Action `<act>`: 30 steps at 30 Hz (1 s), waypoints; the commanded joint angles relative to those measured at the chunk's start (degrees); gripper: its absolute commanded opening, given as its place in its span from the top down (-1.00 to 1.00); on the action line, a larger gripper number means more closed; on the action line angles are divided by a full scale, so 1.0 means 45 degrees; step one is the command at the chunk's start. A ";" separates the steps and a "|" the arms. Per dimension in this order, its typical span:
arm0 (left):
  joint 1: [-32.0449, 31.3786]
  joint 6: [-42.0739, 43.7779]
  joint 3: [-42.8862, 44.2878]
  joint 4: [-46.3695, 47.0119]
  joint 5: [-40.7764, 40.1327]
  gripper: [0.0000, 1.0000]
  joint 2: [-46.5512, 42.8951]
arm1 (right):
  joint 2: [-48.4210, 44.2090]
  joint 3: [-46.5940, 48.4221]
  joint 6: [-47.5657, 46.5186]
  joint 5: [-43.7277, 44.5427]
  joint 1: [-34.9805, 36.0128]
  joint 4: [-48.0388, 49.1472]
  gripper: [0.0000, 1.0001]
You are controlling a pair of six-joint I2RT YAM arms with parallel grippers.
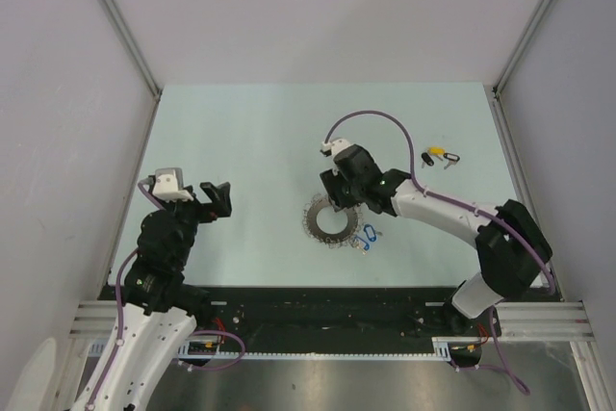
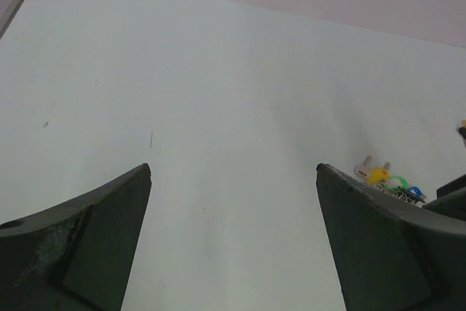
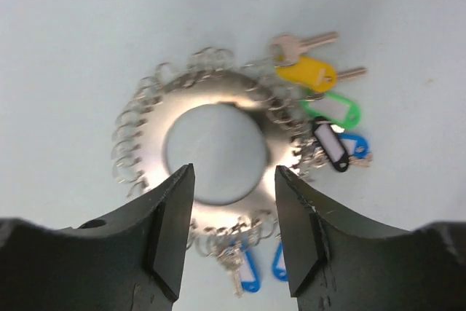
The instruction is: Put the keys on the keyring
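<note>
The keyring (image 1: 330, 219) is a flat silver ring fringed with small wire loops, lying at the table's middle. In the right wrist view the keyring (image 3: 211, 100) carries yellow (image 3: 309, 73), green, black and blue tags on its right and near sides. My right gripper (image 3: 234, 172) hovers open just over the ring's far rim, holding nothing; from above, the right gripper (image 1: 339, 197) sits at the ring's far edge. The loose keys (image 1: 438, 155), one yellow-tagged and two black-tagged, lie far right of it. My left gripper (image 2: 233, 169) is wide open and empty over bare table, and from above the left gripper (image 1: 218, 199) stands left of the ring.
The pale table (image 1: 250, 141) is walled on three sides by grey panels. A black rail (image 1: 318, 307) runs along the near edge between the arm bases. The ring's coloured tags (image 2: 386, 178) peek past my left gripper's right finger.
</note>
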 commanded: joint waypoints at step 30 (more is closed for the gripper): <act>-0.0189 0.2074 0.0599 -0.0031 0.0256 -1.00 0.0324 | 0.0191 -0.1453 0.5247 0.4418 0.4136 -0.1619 0.38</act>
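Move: The keyring lies almost directly under the right hand, its middle about 2 cm back, 1 cm left and 9 cm below. The lower blue tag is some 8 cm back and 5 cm right of the hand, the other blue tag 5 cm back and 8 cm right. The yellow tag lies about 7 cm ahead and 3 cm right. From the left hand, the keyring is roughly 4 cm ahead, 27 cm right and 22 cm below. Backward goes the right hand, about 10 cm over the keyring towards its near rim, first rising a little and bearing left, then sinking some 6 cm and easing back to the right. The wrist turns about 10 degrees clockwise while the fingers narrow from half open to about a third, ending just above the small wire rings on the near rim without visible contact. ##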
